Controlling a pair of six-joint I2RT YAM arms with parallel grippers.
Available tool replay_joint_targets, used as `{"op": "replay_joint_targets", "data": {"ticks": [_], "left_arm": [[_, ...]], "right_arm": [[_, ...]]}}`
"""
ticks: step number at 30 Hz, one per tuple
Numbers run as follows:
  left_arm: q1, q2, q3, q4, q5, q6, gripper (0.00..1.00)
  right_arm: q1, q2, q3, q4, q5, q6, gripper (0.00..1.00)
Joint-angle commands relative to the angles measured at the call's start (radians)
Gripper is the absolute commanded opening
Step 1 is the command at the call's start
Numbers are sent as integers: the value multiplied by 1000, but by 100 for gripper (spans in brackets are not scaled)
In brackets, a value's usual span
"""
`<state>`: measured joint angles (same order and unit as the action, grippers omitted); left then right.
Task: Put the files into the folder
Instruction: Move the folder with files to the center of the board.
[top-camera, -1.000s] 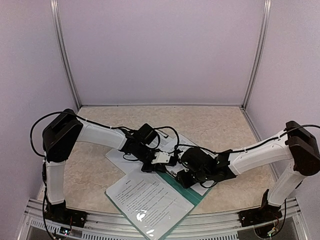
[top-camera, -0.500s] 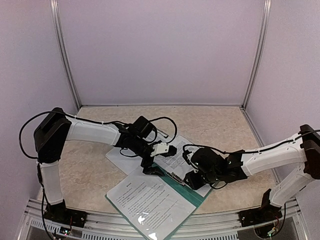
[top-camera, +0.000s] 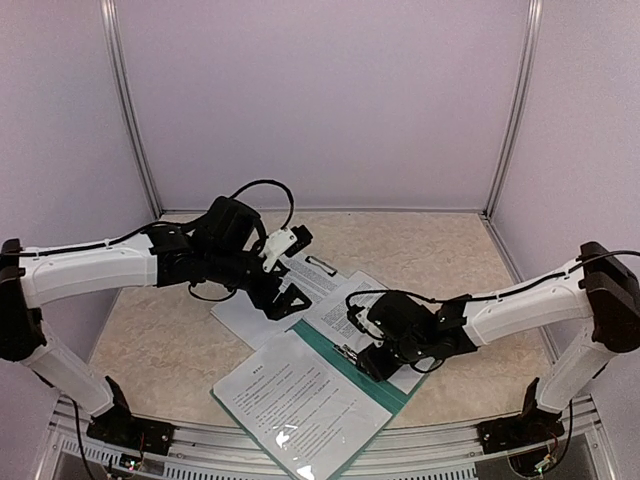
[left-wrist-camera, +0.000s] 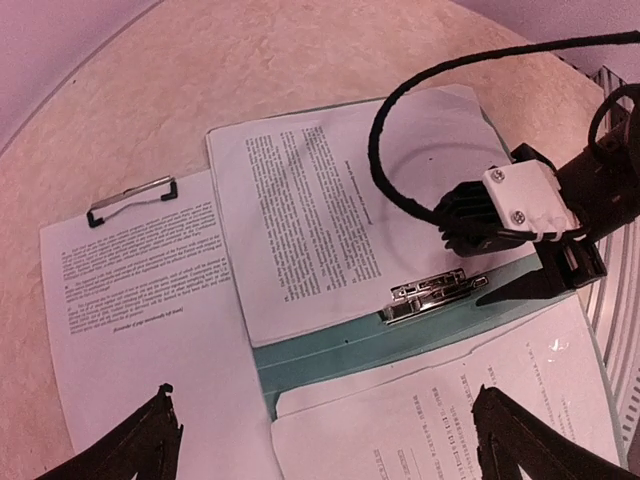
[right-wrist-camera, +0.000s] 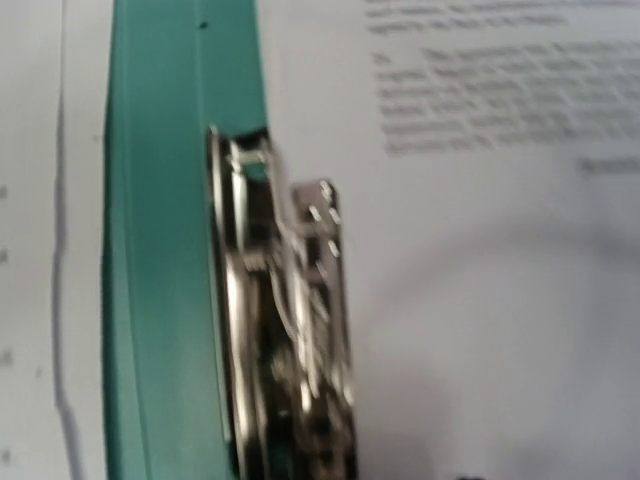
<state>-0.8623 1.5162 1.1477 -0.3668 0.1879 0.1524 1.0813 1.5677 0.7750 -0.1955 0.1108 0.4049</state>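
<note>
The teal folder (top-camera: 372, 385) lies open near the table's front, its spine strip (left-wrist-camera: 340, 350) bare. One printed sheet (left-wrist-camera: 330, 210) lies on its far half beside the metal clip (left-wrist-camera: 430, 292). Another sheet (top-camera: 295, 400) covers the near half. My left gripper (top-camera: 285, 270) hangs open above the papers, its fingertips (left-wrist-camera: 150, 440) wide apart with nothing between them. My right gripper (top-camera: 365, 357) is low at the clip (right-wrist-camera: 285, 330). One dark finger (left-wrist-camera: 525, 287) points at the clip. The right wrist view is blurred and shows no fingers.
Left of the folder a further printed sheet (left-wrist-camera: 130, 290) lies under a clipboard's silver clip (left-wrist-camera: 130, 198). Cables loop over both wrists. A metal rail (top-camera: 200, 440) runs along the table's front edge, and walls enclose the other sides.
My left gripper opened, then rose and drew back to the left, away from the folder's spine. My right gripper shifted slightly left along the clip.
</note>
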Motion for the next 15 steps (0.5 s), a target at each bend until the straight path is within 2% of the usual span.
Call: {"op": "replay_joint_targets", "data": {"ticks": [1, 4, 8, 13, 15], "left_arm": [[-4, -155, -84, -140, -174, -326, 99], [-4, -232, -126, -183, -239, -416, 99], [0, -306, -139, -259, -294, -552, 99], [-2, -315, -160, -306, -283, -688, 99], [-5, -307, -165, -323, -305, -727, 99]], "right_arm": [[1, 110, 80, -35, -19, -84, 57], [6, 182, 133, -50, -28, -99, 54], [16, 252, 181, -85, -3, -93, 43], [19, 285, 213, -116, 52, -15, 27], [19, 290, 226, -135, 80, 30, 24]]}}
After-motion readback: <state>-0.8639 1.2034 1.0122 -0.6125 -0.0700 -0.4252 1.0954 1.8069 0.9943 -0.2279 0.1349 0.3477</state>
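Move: The right hand hangs low over the open folder's spine, fingers about either side of the near end of the metal clip, whose middle lies some 3 cm left, 2 cm ahead and 2 cm down. From that hand, the left files lie about 13 cm left and 9 cm back, the right files 10 cm ahead and 1 cm right, and the clipboard 20 cm ahead and 20 cm left. From the raised left hand, the clip is about 14 cm right, 7 cm back and 17 cm down. The right hand dips about 2 cm onto the spine while heading left and a little forward, roughly 5 cm in all, its fingers narrowing around the clip's near end from over half open to about a quarter and carrying the folder along towards the board's centre. The empty left hand meanwhile swings clear of the folder, some 10 cm left with a slight draw back and small rise, turning about 35 degrees, mostly counter-clockwise, its fingers staying wide open. ##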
